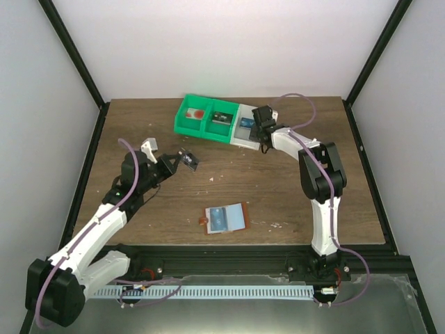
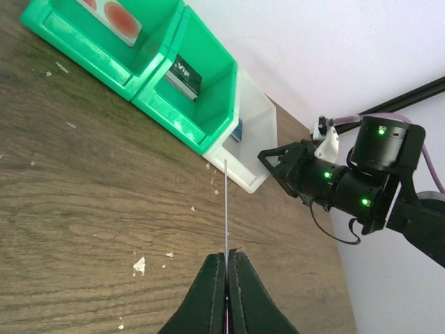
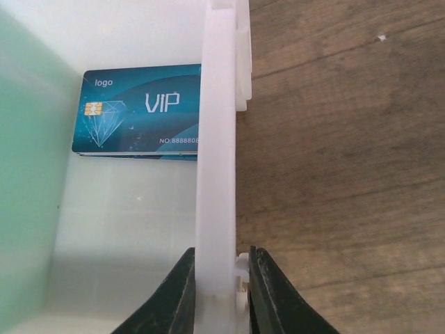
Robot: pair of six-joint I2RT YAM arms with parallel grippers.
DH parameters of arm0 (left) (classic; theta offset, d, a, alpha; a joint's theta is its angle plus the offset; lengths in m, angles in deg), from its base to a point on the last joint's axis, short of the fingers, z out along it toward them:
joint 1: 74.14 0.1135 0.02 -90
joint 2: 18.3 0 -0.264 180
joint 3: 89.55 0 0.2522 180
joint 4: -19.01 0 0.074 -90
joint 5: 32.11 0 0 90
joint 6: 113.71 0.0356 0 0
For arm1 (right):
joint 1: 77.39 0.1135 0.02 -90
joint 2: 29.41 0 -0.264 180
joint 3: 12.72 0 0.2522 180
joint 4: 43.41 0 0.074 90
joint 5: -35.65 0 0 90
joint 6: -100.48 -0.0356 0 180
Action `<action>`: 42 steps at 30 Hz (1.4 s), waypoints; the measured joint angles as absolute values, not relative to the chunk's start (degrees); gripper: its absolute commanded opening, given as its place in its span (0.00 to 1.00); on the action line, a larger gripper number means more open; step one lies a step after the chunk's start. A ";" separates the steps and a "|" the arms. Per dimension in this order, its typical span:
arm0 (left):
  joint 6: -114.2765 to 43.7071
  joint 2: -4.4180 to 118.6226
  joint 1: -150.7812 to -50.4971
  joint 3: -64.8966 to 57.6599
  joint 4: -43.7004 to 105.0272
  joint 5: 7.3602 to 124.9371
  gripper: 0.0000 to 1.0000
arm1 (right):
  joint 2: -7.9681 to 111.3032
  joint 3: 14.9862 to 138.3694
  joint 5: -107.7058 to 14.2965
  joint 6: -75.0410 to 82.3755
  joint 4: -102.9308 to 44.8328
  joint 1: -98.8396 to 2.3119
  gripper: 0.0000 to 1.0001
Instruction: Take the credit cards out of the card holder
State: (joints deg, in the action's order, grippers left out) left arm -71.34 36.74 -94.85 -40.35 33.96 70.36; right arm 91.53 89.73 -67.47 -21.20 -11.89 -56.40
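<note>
The card holder (image 1: 226,218) lies open on the table in front of both arms, reddish-brown with a pale blue inside. My left gripper (image 1: 186,160) hangs above the table, shut on a thin credit card (image 2: 227,209) that shows edge-on between the pads in the left wrist view. At the back, my right gripper (image 3: 219,254) is shut on the side wall (image 3: 217,139) of the bin's white compartment (image 1: 245,139), one jaw inside and one outside. A blue VIP card (image 3: 139,111) lies flat in that compartment.
The green-and-white bin (image 1: 182,115) stands at the back centre. Its left compartment holds a red-dotted card (image 2: 115,15) and the middle one a dark VIP card (image 2: 184,78). The right arm (image 2: 348,188) reaches in beside the bin. White crumbs dot the wood.
</note>
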 measured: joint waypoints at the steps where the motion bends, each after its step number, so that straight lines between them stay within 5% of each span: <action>1: -71.28 36.74 -94.85 -40.35 34.11 70.20 0.00 | 91.10 89.12 -67.65 -21.20 -11.80 -56.09 0.08; 20: -71.32 38.95 -94.85 -41.42 31.05 66.62 0.00 | 78.18 73.44 -68.56 -29.20 -8.87 -44.92 0.13; 30: -72.04 48.24 -94.85 -44.89 16.60 63.23 0.00 | 76.34 68.72 -63.73 -33.96 -11.86 -43.76 0.36; 42: -70.99 61.73 -94.85 -40.32 1.96 60.81 0.00 | 60.47 57.53 -58.03 -33.68 -12.54 -43.50 0.79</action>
State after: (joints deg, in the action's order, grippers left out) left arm -70.99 61.73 -94.85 -40.32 1.96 60.81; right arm 60.47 57.53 -58.03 -33.68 -12.54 -43.50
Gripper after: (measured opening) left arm 0.018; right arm 0.698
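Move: The left hand, still holding a black card, has the green box's middle compartment about 25 cm ahead, 10 cm right and 18 cm below; the left green compartment lies some 27 cm straight ahead. The card holder is about 12 cm back, 14 cm right and 20 cm below. The right hand already grips the white compartment's right wall; the middle compartment lies 6 cm ahead, 14 cm left and slightly below. Right hand drags the box back-left some 13 cm, then releases; left carries its card forward about 9 cm towards it. ##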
